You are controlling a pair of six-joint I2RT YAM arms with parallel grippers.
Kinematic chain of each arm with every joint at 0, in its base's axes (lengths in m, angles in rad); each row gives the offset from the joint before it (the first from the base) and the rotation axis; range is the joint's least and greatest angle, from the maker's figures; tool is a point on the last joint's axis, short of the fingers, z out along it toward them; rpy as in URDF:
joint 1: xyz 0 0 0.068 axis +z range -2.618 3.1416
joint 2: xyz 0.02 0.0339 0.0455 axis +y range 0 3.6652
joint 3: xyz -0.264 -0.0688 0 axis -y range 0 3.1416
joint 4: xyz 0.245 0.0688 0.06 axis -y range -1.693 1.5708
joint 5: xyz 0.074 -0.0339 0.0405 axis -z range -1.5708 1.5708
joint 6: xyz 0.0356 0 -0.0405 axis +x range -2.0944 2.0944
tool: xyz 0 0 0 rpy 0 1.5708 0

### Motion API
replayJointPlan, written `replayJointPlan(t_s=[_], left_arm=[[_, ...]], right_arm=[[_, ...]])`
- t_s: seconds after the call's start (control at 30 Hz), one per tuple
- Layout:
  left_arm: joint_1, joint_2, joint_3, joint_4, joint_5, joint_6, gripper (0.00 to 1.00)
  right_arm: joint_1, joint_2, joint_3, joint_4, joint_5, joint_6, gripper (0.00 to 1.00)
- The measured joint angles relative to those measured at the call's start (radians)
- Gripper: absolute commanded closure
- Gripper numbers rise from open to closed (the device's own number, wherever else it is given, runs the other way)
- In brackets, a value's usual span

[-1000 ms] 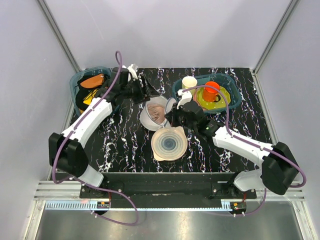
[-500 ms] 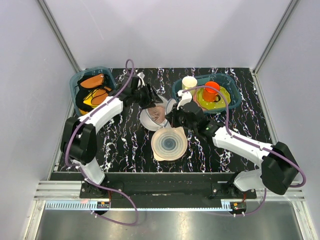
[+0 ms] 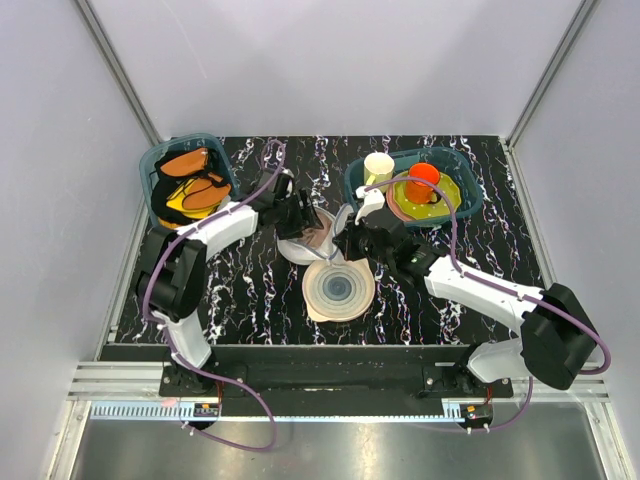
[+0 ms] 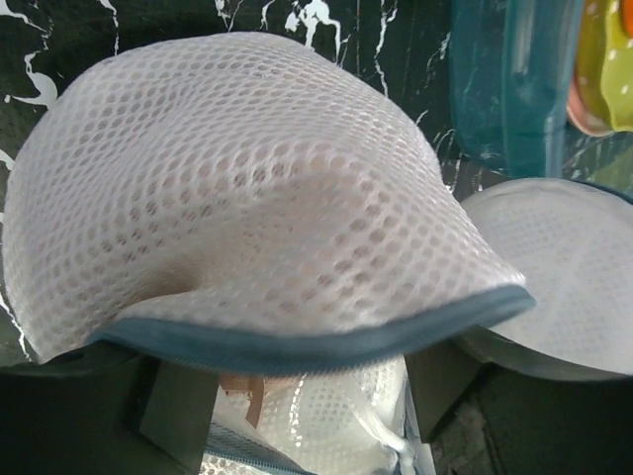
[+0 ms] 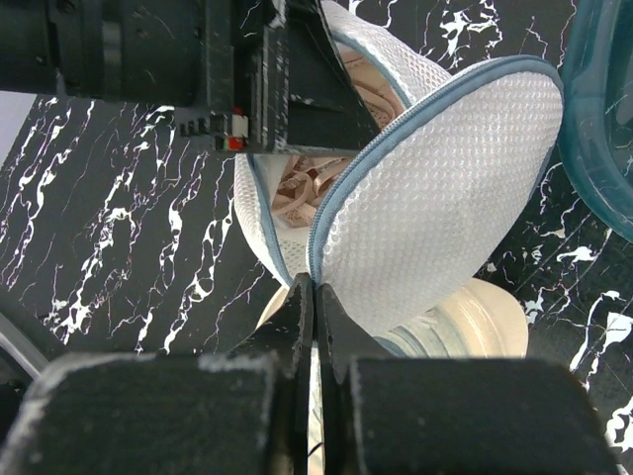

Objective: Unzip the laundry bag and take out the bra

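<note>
The white mesh laundry bag (image 3: 312,243) lies mid-table with its zip rim parted. In the right wrist view its halves (image 5: 445,188) gape and the pale pink bra (image 5: 309,188) shows inside. My right gripper (image 5: 316,287) is shut on the blue-grey zip rim at the bag's near edge (image 3: 345,243). My left gripper (image 3: 303,222) is at the bag's parted opening. In the left wrist view its jaws (image 4: 307,401) stand open under the domed mesh (image 4: 247,188), with a pink strap of the bra (image 4: 240,391) and inner mesh between the fingers (image 4: 176,406).
A pale ringed plate (image 3: 338,287) lies just in front of the bag, touching it. A teal bin (image 3: 152,170) at back left holds orange and yellow garments. A second teal bin (image 3: 462,172) at back right holds a cream cup, an orange cup and yellow dishes.
My left arm has lowered from above the bag, and its gripper now sits at the opening. The right gripper has kept its hold on the rim.
</note>
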Motion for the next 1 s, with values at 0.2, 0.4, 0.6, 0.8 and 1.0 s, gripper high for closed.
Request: replayJointPlan(t_s=[0.2, 0.4, 0.6, 0.8, 1.0], left_arm=[[-0.026, 0.064, 0.017, -0.017, -0.048, 0.045, 0.26], [-0.048, 0.142, 0.085, -0.029, -0.087, 0.066, 0.4], [-0.061, 0.172, 0.104, -0.029, -0.128, 0.075, 1.0], [-0.063, 0.117, 0.111, -0.105, -0.142, 0.1, 1.0], [-0.06, -0.063, 0.15, -0.169, -0.081, 0.109, 1.0]], right_arm=[[0.0, 0.001, 0.0, 0.0, 0.0, 0.0, 1.0], [0.0, 0.005, 0.0, 0.0, -0.001, 0.0, 1.0], [0.0, 0.005, 0.001, 0.0, 0.0, 0.0, 1.0], [0.0, 0.012, 0.005, -0.001, 0.0, 0.0, 1.0], [0.0, 0.049, 0.02, -0.001, 0.0, 0.011, 1.0]])
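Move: Inside the open laundry bag, the bra lies about 5 cm below the left hand point, roughly 1 cm ahead and 1 cm to its right. The bag flap stands some 7 cm to the hand's right, level with it both in reach and height; the striped plate is about 12 cm back, 5 cm right and 8 cm down, and the teal bin's middle 10 cm ahead, 23 cm right and 6 cm down. From the right hand, the bra is about 7 cm ahead, 5 cm left and 12 cm below. Dipping its open fingers about 5 cm farther down into the bag, the left hand eases slightly forward, shuts on the bra's straps at the bottom, then climbs some 10 cm, quickening, with the pinch kept. The right hand keeps its closed grip on the flap's zipper edge and stays almost in place. ##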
